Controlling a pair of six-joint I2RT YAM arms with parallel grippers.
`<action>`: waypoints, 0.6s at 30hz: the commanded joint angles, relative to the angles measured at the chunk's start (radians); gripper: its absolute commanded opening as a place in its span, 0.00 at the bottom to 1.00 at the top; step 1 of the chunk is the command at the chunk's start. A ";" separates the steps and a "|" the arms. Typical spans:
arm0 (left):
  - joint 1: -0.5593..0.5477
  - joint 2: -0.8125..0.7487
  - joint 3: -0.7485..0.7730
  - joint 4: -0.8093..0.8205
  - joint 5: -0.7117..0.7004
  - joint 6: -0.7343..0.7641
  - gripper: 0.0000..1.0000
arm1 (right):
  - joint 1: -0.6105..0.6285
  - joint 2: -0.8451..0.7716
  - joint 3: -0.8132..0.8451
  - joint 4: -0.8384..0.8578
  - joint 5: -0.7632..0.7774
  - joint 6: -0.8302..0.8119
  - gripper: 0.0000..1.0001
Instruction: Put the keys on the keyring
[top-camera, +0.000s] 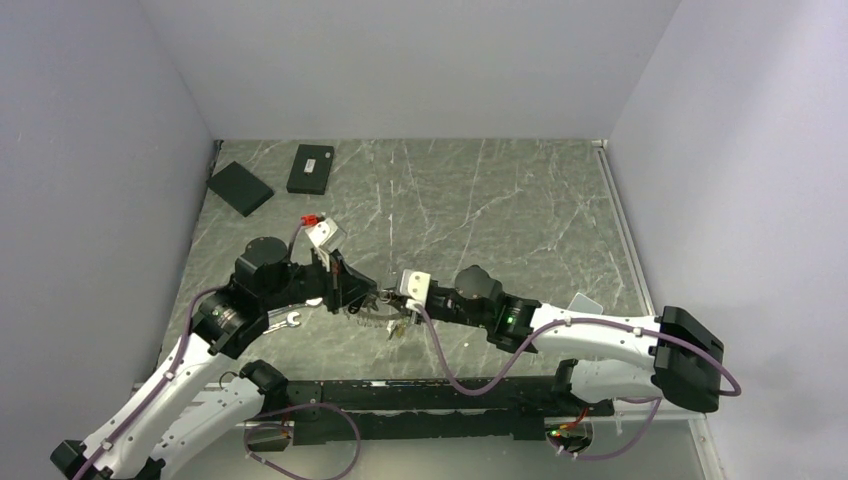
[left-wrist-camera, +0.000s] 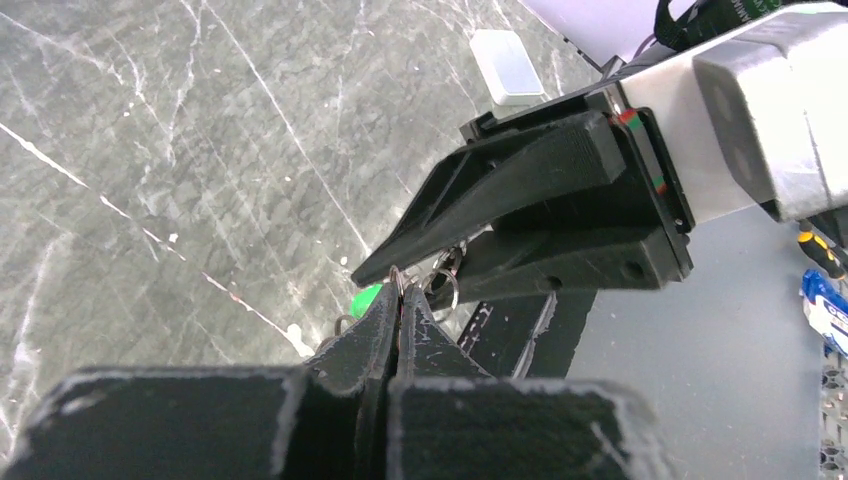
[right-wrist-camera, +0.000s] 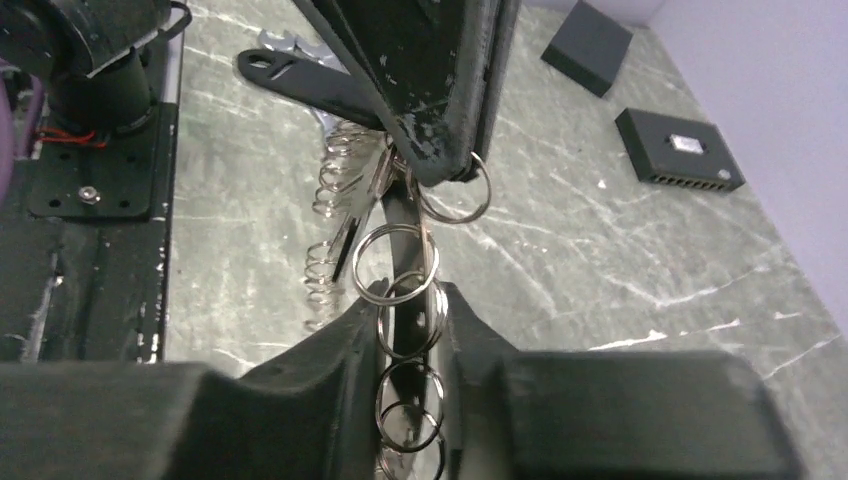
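My two grippers meet over the near middle of the table. The left gripper (top-camera: 352, 298) (left-wrist-camera: 402, 292) is shut, and the thin wire of the keyring (left-wrist-camera: 398, 277) (right-wrist-camera: 455, 190) is pinched at its fingertips. A green tag (left-wrist-camera: 365, 298) shows just beyond them. From the keyring hangs a chain of small silver rings (right-wrist-camera: 400, 265) with a thin dark key (right-wrist-camera: 398, 215) behind it. The right gripper (top-camera: 386, 303) (right-wrist-camera: 408, 296) straddles this chain and both pads touch the rings. A fringe of more looped rings (right-wrist-camera: 335, 175) fans out to the left. A brass-coloured piece (top-camera: 397, 329) dangles below.
A silver open-ended wrench (top-camera: 290, 320) (right-wrist-camera: 290, 45) lies on the table under the left arm. Two flat black boxes (top-camera: 240, 187) (top-camera: 311, 168) lie at the far left. A small white block (left-wrist-camera: 507, 66) rests on the marble near the right edge.
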 joint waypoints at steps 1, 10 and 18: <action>-0.003 -0.015 0.048 0.036 0.033 0.006 0.00 | 0.003 0.006 0.014 0.023 0.025 -0.014 0.12; -0.003 0.028 0.030 -0.002 0.038 -0.047 0.00 | 0.005 -0.007 0.032 -0.013 0.092 -0.149 0.00; -0.003 0.034 -0.002 -0.066 -0.027 -0.152 0.00 | 0.037 0.032 0.025 -0.028 0.225 -0.234 0.00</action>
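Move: The keyring disc hangs between the two grippers, its near rim between the right fingers and its middle roughly 4 cm back, 2 cm left and 4 cm below them. The keys at the left fingertips are about 4 cm left and 1 cm back of the right hand, the black tag some 6 cm left and 4 cm back. From the left hand, the keyring's middle is about 5 cm back, 1 cm right and 5 cm below. The right fingers finish closing, pinching the keyring's rim beside the left gripper, while both hands sink about 2 cm. ##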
